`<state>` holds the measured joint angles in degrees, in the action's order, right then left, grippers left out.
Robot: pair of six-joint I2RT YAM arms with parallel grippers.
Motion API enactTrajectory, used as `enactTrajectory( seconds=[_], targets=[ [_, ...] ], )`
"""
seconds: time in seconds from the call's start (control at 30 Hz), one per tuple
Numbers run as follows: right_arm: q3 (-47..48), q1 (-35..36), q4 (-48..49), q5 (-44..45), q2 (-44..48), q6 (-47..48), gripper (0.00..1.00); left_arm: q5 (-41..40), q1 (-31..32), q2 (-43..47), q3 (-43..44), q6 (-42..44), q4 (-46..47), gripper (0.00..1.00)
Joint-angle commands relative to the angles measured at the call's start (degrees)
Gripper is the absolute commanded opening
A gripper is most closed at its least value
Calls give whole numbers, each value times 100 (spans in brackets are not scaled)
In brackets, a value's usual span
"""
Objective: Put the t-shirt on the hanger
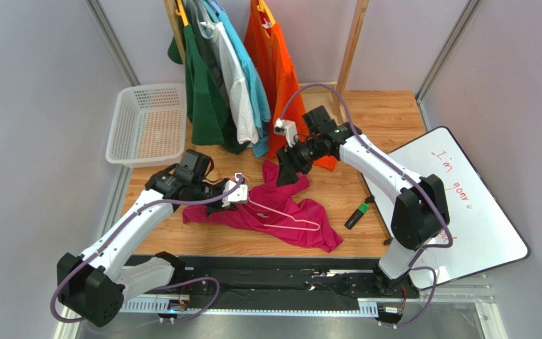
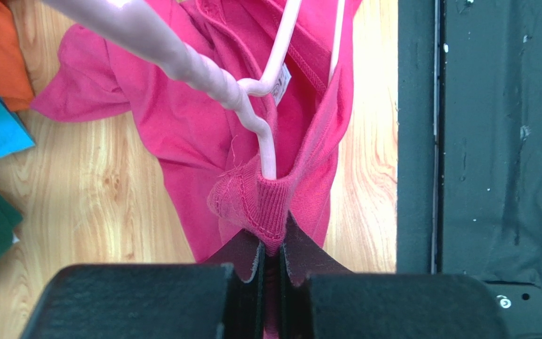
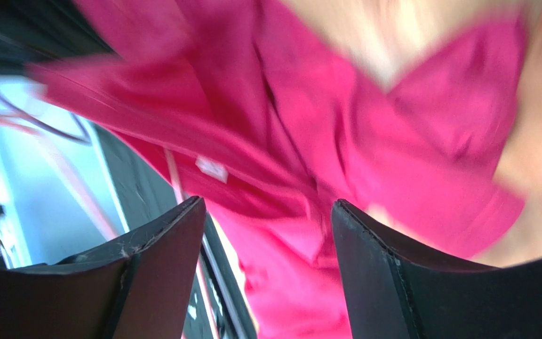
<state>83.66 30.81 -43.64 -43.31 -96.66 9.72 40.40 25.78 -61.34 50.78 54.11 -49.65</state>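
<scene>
The magenta t-shirt (image 1: 291,219) lies crumpled on the wooden table. The thin light-pink hanger (image 1: 281,214) lies on top of it. My left gripper (image 1: 237,192) is shut on the shirt's ribbed collar (image 2: 267,208) at the shirt's left end. In the left wrist view the hanger's wire (image 2: 267,148) runs down into the collar just ahead of my gripper (image 2: 272,244). My right gripper (image 1: 291,169) is open over a raised flap at the shirt's far edge. In the blurred right wrist view the shirt (image 3: 366,141) fills the frame beyond my gripper (image 3: 267,215), which holds nothing.
A white basket (image 1: 146,123) stands at the back left. Green (image 1: 207,92), white, blue and orange (image 1: 274,63) shirts hang on a wooden rack at the back. A green marker (image 1: 356,215) lies right of the shirt. A whiteboard (image 1: 465,205) lies at the right.
</scene>
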Motion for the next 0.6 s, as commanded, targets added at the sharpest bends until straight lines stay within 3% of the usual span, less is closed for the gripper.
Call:
enactTrajectory(
  seconds=[0.0,0.3,0.43,0.47,0.57],
  targets=[
    [-157,373,-1006,1219,-405,435,70,64,103,105,2,276,236,0],
    [-140,690,-980,2089,-1020,339,66,-50,129,149,28,39,351,0],
    [19,681,-1199,2414,-1285,276,40,-199,138,245,-42,-75,359,0],
    [-24,672,-1217,2519,-1259,303,26,-217,129,298,-51,-128,368,0],
    [-227,558,-1278,2538,-1031,347,0,-427,129,421,-112,-479,534,0]
  ],
)
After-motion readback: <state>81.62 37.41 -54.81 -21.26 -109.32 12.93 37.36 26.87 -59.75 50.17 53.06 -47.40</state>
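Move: The shirt's collar edge nearest the right gripper lies about 13 cm below that hand, 3 cm back and 4 cm to its right. From the same hand the neck label is roughly 7 cm back and 6 cm left, the hanger's free shoulder end about 10 cm back and 11 cm right, both some 12 to 13 cm down. For the left gripper that collar edge is about 5 cm ahead, 20 cm right and 9 cm lower. Down about 12.5 cm goes the open right hand, easing some 4 cm to its right and 3 cm back, its fingers tipping about 30 degrees steeper onto the shirt. Late in the descent they close, pinching the free side of the collar, while the left hand stays nearly in place and keeps its pinch on the other side with the hanger's shoulder inside. ##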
